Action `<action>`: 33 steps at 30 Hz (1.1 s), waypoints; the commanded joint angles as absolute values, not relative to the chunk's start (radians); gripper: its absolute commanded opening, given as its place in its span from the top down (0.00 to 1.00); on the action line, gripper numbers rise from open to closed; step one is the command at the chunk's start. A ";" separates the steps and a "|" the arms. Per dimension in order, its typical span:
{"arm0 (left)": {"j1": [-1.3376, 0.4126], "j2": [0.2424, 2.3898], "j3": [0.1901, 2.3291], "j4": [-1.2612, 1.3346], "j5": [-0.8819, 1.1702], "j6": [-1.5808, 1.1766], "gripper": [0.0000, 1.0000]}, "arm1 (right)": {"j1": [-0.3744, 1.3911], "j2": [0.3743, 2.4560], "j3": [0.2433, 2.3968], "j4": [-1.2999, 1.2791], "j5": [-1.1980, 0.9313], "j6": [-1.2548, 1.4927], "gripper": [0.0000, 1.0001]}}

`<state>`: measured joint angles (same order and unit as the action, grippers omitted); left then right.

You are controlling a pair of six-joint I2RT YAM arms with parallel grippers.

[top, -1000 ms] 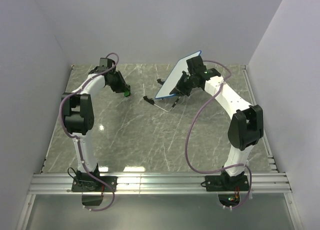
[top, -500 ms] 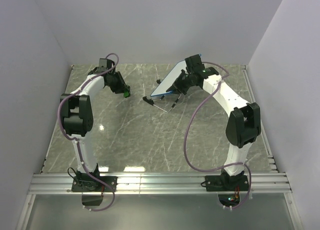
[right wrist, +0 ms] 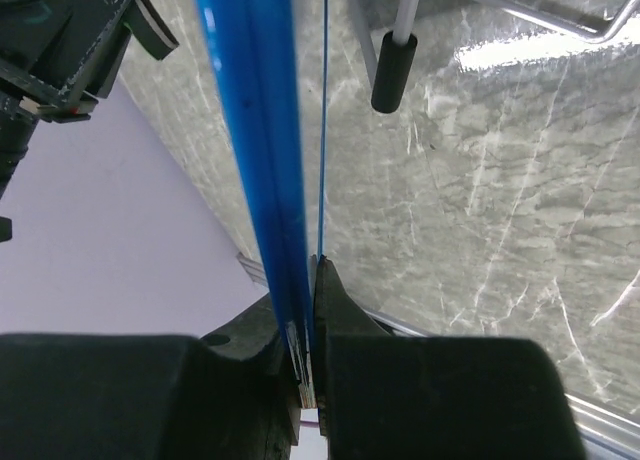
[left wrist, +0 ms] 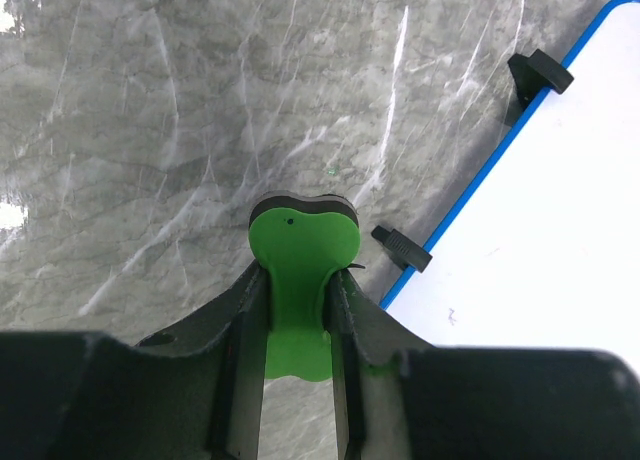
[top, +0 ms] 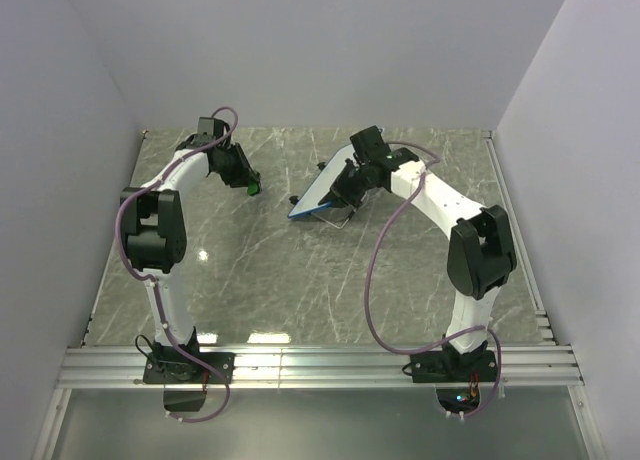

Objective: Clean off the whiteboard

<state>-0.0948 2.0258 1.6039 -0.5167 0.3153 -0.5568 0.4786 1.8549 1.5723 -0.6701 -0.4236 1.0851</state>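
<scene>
The whiteboard point(top: 318, 187) has a white face and a thin blue rim. It tilts low over the marble table, back centre. My right gripper point(top: 347, 187) is shut on its right edge. In the right wrist view the blue rim point(right wrist: 255, 130) runs edge-on up from my right gripper point(right wrist: 308, 315). My left gripper point(top: 247, 182) is shut on a green eraser point(top: 254, 188), left of the board and apart from it. The left wrist view shows the eraser point(left wrist: 305, 235) pinched in the left gripper point(left wrist: 298, 280), with the board's blank white face point(left wrist: 545, 250) at the right.
The board's wire stand point(top: 338, 217) with black feet point(left wrist: 540, 72) reaches down to the table under it. Grey walls close the back and both sides. An aluminium rail point(top: 320, 365) runs along the near edge by the arm bases.
My right arm has swung the whiteboard down and to the left, from steeply raised to low over the table. The left arm and eraser have not moved.
</scene>
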 commanded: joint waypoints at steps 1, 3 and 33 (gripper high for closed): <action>-0.095 1.960 1.592 -0.491 0.324 -0.528 1.00 | 0.489 1.839 1.582 -0.598 -0.426 1.078 1.00; -0.094 1.959 1.592 -0.494 0.322 -0.525 1.00 | 0.489 1.848 1.568 -0.580 -0.426 1.081 1.00; -0.098 1.945 1.444 -0.606 -0.067 -0.449 0.29 | 0.453 1.264 1.591 -0.832 -0.127 0.661 0.00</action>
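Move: The right fingers hold the near end of the whiteboard's raised right edge; the board's middle lies about 6 cm ahead of them, in line sideways, some 5 cm lower, with the wire stand about 1 cm ahead, 2 cm right and 11 cm below. The left fingers hold the eraser, its middle some 1 cm ahead, 1 cm right and 1 cm below. From that hand the board's middle is level with it and 20 cm right, 3 cm lower. The right hand lets go of the whiteboard's edge, its fingers spreading fully almost on the spot, then pulls up and away faster and faster, some 18 cm up with about 8 cm to the right and a little back, the fingertips tipping upward by about 35 degrees. The left hand first stays put with the eraser, then late on swings left, down and back over the bare table, away from the board, rolling slightly as its fingers open to about two thirds and release the eraser. ##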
